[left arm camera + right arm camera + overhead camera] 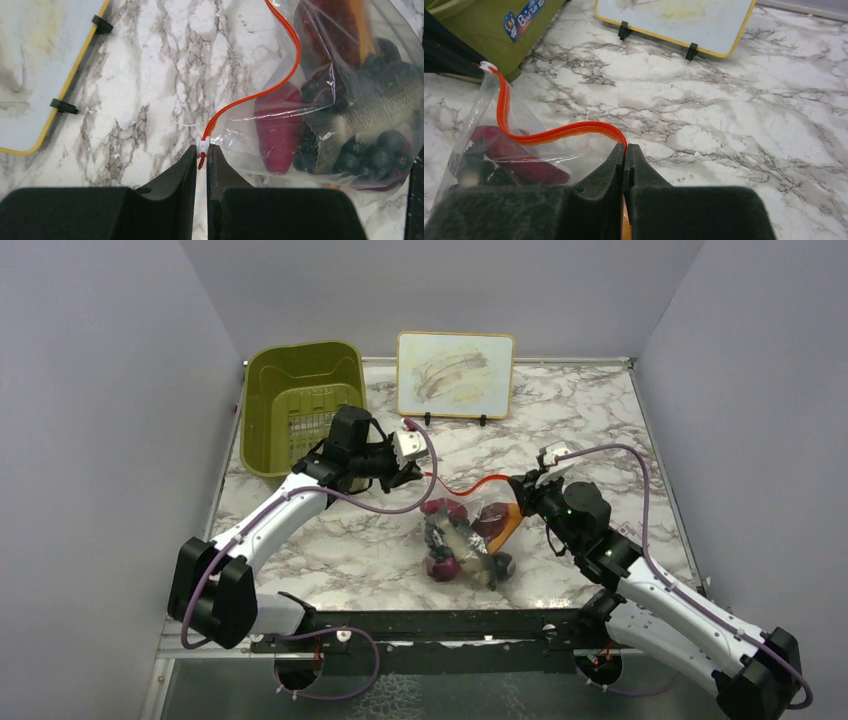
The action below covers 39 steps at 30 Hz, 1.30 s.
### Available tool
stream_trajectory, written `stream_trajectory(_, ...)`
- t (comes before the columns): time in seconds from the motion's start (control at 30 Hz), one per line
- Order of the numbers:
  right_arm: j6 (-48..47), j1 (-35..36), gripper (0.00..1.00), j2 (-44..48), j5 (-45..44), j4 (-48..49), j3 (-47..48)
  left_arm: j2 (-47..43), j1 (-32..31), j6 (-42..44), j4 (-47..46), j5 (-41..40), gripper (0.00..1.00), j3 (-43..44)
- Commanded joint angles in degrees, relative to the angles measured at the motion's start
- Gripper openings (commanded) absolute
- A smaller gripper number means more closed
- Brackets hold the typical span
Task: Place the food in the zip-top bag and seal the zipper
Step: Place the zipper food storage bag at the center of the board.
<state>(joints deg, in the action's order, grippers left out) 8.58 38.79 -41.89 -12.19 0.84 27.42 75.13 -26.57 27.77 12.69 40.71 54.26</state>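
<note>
The clear zip-top bag (465, 540) hangs from both grippers over mid-table, holding the food: a hot dog (345, 25), dark grapes (370, 155), a pink-purple piece (280, 130) and a grey piece (380, 107). Its orange-red zipper (480, 483) hangs in a slack curve between both grippers. My left gripper (202, 150) is shut on the white slider (202, 144) at the zipper's left end. At the zipper's other end (564, 131), my right gripper (626, 147) is shut on the strip. In the top view the left gripper (415, 472) and right gripper (520, 485) face each other across the bag's mouth.
An olive-green bin (300, 405) stands at the back left, close behind the left arm. A yellow-framed whiteboard (455, 373) leans on black feet at the back middle. Walls close in the marble table (600, 420) on three sides.
</note>
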Motion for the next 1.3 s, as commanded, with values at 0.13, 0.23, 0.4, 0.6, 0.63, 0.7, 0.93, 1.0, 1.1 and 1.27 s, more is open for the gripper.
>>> stream_trajectory(0.13, -5.90, -3.91, 0.01, -8.68, -1.28, 16.36, 2.41, 7.79, 1.08, -0.12, -5.85, -4.09, 0.00, 7.73)
stream_trajectory(0.23, -5.27, -6.29, 0.01, -12.25, 0.19, 17.79, 3.66, 10.17, 1.25, -0.26, -6.04, -5.51, 0.00, 9.37)
stream_trajectory(0.4, -4.91, -7.76, 0.08, -15.24, -1.14, 17.00, 6.34, 11.56, 1.40, -0.49, -6.48, -7.66, 0.04, 10.64)
stream_trajectory(0.6, -5.29, -7.76, 0.36, -10.94, 0.18, 13.00, 7.13, 10.22, 1.52, -1.67, -6.94, -10.91, 0.35, 11.25)
stream_trajectory(0.63, -5.06, -7.76, 0.44, -10.40, 0.34, 11.18, 7.48, 9.84, 1.60, -1.85, -7.23, -11.10, 0.41, 11.24)
stream_trajectory(0.7, -4.36, -7.76, 0.63, -9.43, 0.84, 6.81, 8.73, 9.12, 1.57, -2.72, -7.80, -11.91, 0.57, 11.22)
stream_trajectory(0.93, -2.29, -7.76, 0.95, -3.82, 2.81, -3.43, 13.74, 4.46, 1.57, -7.63, -10.67, -11.66, 0.99, 10.42)
stream_trajectory(1.0, 0.18, -7.76, 0.95, -2.11, 1.96, -6.45, 16.00, 2.74, 1.58, -8.62, -10.91, -11.76, 0.99, 10.28)
stream_trajectory(1.1, 4.02, -7.76, 0.99, 0.13, 1.46, -10.94, 19.16, -0.69, 1.53, -12.33, -11.89, -16.02, 0.99, 9.10)
stream_trajectory(1.27, 7.72, -7.76, 1.00, 3.48, 2.45, -16.48, 21.38, -5.57, 1.56, -26.21, -10.75, -31.83, 0.99, 7.55)
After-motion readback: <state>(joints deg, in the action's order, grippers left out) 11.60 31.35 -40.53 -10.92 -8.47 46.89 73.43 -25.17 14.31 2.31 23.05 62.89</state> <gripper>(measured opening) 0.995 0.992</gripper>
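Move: Both hands still pinch the zipper's two ends. The clear middle of the table, where the bag is taken, is about level with the left hand, 7 cm to its right and 10 below. The bagged food trails 10 cm back and 8 right of that hand, 9 below; the green tub is 16 ahead, 27 left; the whiteboard 22 ahead, 6 right. From the right hand the spot lies 1 cm ahead, 11 left, 10 below. Still pinching the zipper ends, both hands draw the bag forward over the middle of the table towards the whiteboard, the left about 8 cm and the right some 6.5, sinking only slightly, with the right wrist easing a little clockwise. The fingers then open wide and let go, the right beginning just earlier and backing off as it rises steeply beside the bag, while the left opens nearly in place, lifts straight up and turns counter-clockwise, clear of the zipper. ##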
